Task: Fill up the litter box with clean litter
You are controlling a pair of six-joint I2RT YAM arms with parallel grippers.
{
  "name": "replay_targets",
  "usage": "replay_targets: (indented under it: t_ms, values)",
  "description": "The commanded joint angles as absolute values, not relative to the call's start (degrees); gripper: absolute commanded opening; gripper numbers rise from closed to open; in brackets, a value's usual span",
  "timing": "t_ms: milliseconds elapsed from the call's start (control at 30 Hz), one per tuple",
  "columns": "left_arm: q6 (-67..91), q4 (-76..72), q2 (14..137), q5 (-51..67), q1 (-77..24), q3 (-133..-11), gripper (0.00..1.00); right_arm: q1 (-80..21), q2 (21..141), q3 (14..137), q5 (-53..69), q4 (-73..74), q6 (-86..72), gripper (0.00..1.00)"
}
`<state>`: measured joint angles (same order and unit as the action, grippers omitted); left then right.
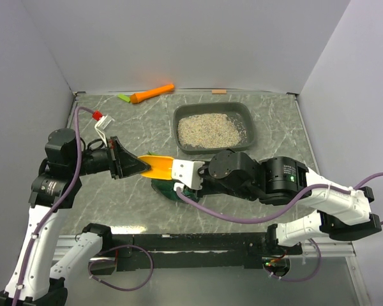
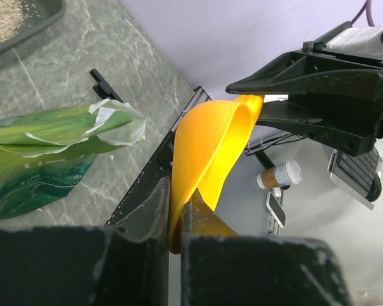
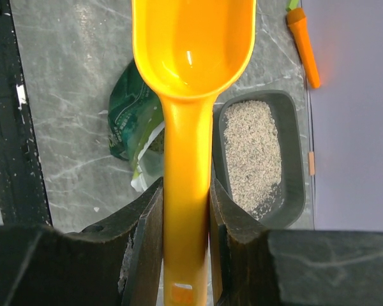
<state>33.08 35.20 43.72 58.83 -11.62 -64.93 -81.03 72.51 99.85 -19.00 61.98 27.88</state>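
The dark grey litter box sits at the back right of the table with beige clean litter spread inside; the right wrist view shows the litter box and the clean litter too. An empty orange scoop hangs in mid-air above the green bag. My right gripper is shut on the handle of the scoop. My left gripper is shut on the bowl's rim of the scoop, facing the right gripper.
The green bag lies open on its side under the scoop, in front of the litter box. An orange carrot-shaped toy and a small green piece lie at the back edge. White walls close in three sides.
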Motion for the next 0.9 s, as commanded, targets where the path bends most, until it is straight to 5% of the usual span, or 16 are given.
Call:
replay_targets:
  t_ms: [0, 100, 167, 200, 300, 633, 867]
  values:
    - [29.9, 34.4, 42.8, 57.3, -11.9, -66.1, 0.01, -81.6, 69.5, 98.1, -20.2, 55.1, 26.9, 0.22]
    - [28.8, 35.6, 42.3, 54.2, -11.9, -67.1, 0.01, -81.6, 65.1, 92.3, -22.7, 46.4, 26.4, 0.56]
    - [27.9, 36.7, 41.9, 51.4, -11.9, -67.8, 0.01, -81.5, 62.1, 88.9, -25.7, 39.8, 25.3, 0.67]
    - [27.5, 36.9, 41.6, 49.6, -11.9, -67.9, 0.01, -81.4, 61.3, 88.1, -26.7, 37.7, 24.3, 0.83]
    - [27.1, 37.0, 40.9, 44.6, -11.9, -67.6, 0.01, -81.0, 60.6, 88.3, -27.1, 34.5, 21.5, 0.98]
    - [26.1, 34.2, 40.7, 39.3, -11.9, -67.5, 0.01, -59.6, 72.8, 105.4, -1.8, 36.6, 0.2, 1.00]
    - [26.7, 29.9, 39.7, 41.9, -11.8, -66.4, 0.01, -42.6, 69.1, 92.2, 22.7, 19.7, -10.7, 0.96]
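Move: The yellow scoop already spans both hands, about level: the left pinches its blade, with its middle some 8 cm to that hand's right; the right grips the handle, with the middle about 4 cm to its left. From the right hand, the litter bag stands roughly 10 cm ahead, 5 cm left and 29 cm below; the litter box lies some 31 cm ahead, 8 cm right and 34 cm down. Right hand opens off the handle, rising forward about 15 cm; left keeps its pinch, easing forward-left 5 cm. ##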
